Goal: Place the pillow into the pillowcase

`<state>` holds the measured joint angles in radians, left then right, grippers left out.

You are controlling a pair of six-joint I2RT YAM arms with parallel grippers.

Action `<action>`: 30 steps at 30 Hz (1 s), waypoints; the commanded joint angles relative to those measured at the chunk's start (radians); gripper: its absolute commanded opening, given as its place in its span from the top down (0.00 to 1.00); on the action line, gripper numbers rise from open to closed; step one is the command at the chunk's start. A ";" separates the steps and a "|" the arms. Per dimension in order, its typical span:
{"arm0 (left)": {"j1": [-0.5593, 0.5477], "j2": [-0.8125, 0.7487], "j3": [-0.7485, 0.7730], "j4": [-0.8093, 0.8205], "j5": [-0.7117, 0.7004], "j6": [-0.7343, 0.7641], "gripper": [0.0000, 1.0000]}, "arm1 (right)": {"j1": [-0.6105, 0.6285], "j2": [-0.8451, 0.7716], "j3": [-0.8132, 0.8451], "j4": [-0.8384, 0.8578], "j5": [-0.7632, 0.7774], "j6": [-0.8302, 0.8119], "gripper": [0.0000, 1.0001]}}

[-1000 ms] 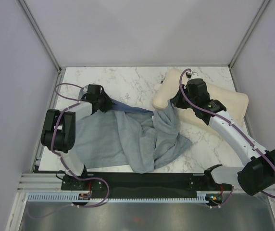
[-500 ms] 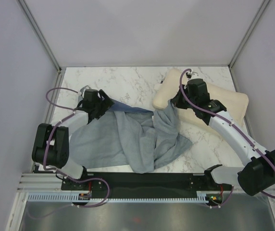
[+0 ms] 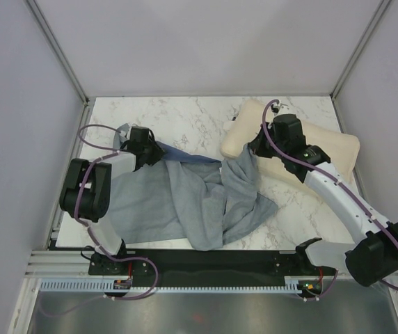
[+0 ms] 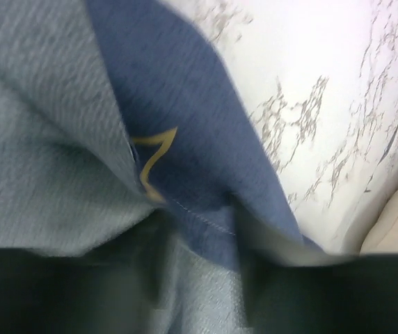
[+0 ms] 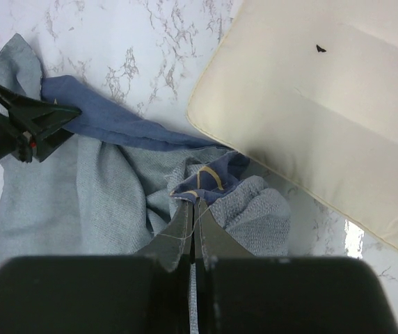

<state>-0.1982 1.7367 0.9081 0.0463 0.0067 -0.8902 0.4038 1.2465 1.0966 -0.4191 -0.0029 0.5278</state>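
The pillowcase (image 3: 178, 202) lies crumpled on the marble table, pale grey-blue inner side up, with a dark blue edge strip running between my two grippers. My left gripper (image 3: 156, 152) is closing on its left end. In the left wrist view the dark blue cloth (image 4: 185, 104) with a gold outline runs down between the jaws (image 4: 199, 236). My right gripper (image 3: 253, 150) is shut on a bunched fold of the case (image 5: 255, 209), fingertips together (image 5: 197, 203). The cream pillow (image 3: 328, 142) lies at the back right, partly under my right arm, also in the right wrist view (image 5: 324, 104).
The marble table top (image 3: 185, 118) is bounded by pale walls at the back and sides. A black base rail (image 3: 213, 268) runs along the near edge. My left gripper's black fingers (image 5: 42, 120) show in the right wrist view.
My left arm's elbow swung out to the left and came back; its gripper stayed on the cloth edge. The right arm and pillow hardly moved.
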 commanded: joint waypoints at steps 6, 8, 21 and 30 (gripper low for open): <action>0.094 0.060 0.224 -0.017 -0.056 0.025 0.98 | 0.000 -0.036 0.014 -0.001 0.006 -0.008 1.00; 0.153 0.023 0.236 -0.017 -0.056 0.025 0.98 | 0.000 -0.024 -0.004 0.002 -0.020 -0.011 1.00; 0.338 -0.327 0.100 -0.247 -0.280 0.138 0.98 | 0.158 0.253 0.114 0.115 -0.077 0.005 1.00; 0.356 0.035 0.445 -0.286 -0.194 0.083 0.98 | 0.057 0.545 0.483 0.074 0.009 -0.009 1.00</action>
<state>0.1501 1.6817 1.2400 -0.2207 -0.1791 -0.7952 0.5323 1.7184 1.4685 -0.3588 -0.0170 0.5102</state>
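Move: Between the left hand's still-open fingers, about 2 cm ahead and 1 cm below its point, lies the pillowcase's blue far edge; the case's far left corner is some 12 cm ahead and 20 cm left. The right hand, already holding the gathered corner, heads for bare table about 8 cm ahead, 10 cm left and 20 cm below. From the right hand, the pillow's middle lies 10 cm ahead and 23 cm right, 16 cm down. Pinching the blue edge early on, the left hand slides forward about 7 cm, then swings it some 17 cm left and up, drawing back before pushing forward again, turning about 25 degrees counter-clockwise. The right hand keeps its grip, dips left away from the pillow, then pushes forward and partly back up, ending roughly 10 cm left and 7 cm forward. ##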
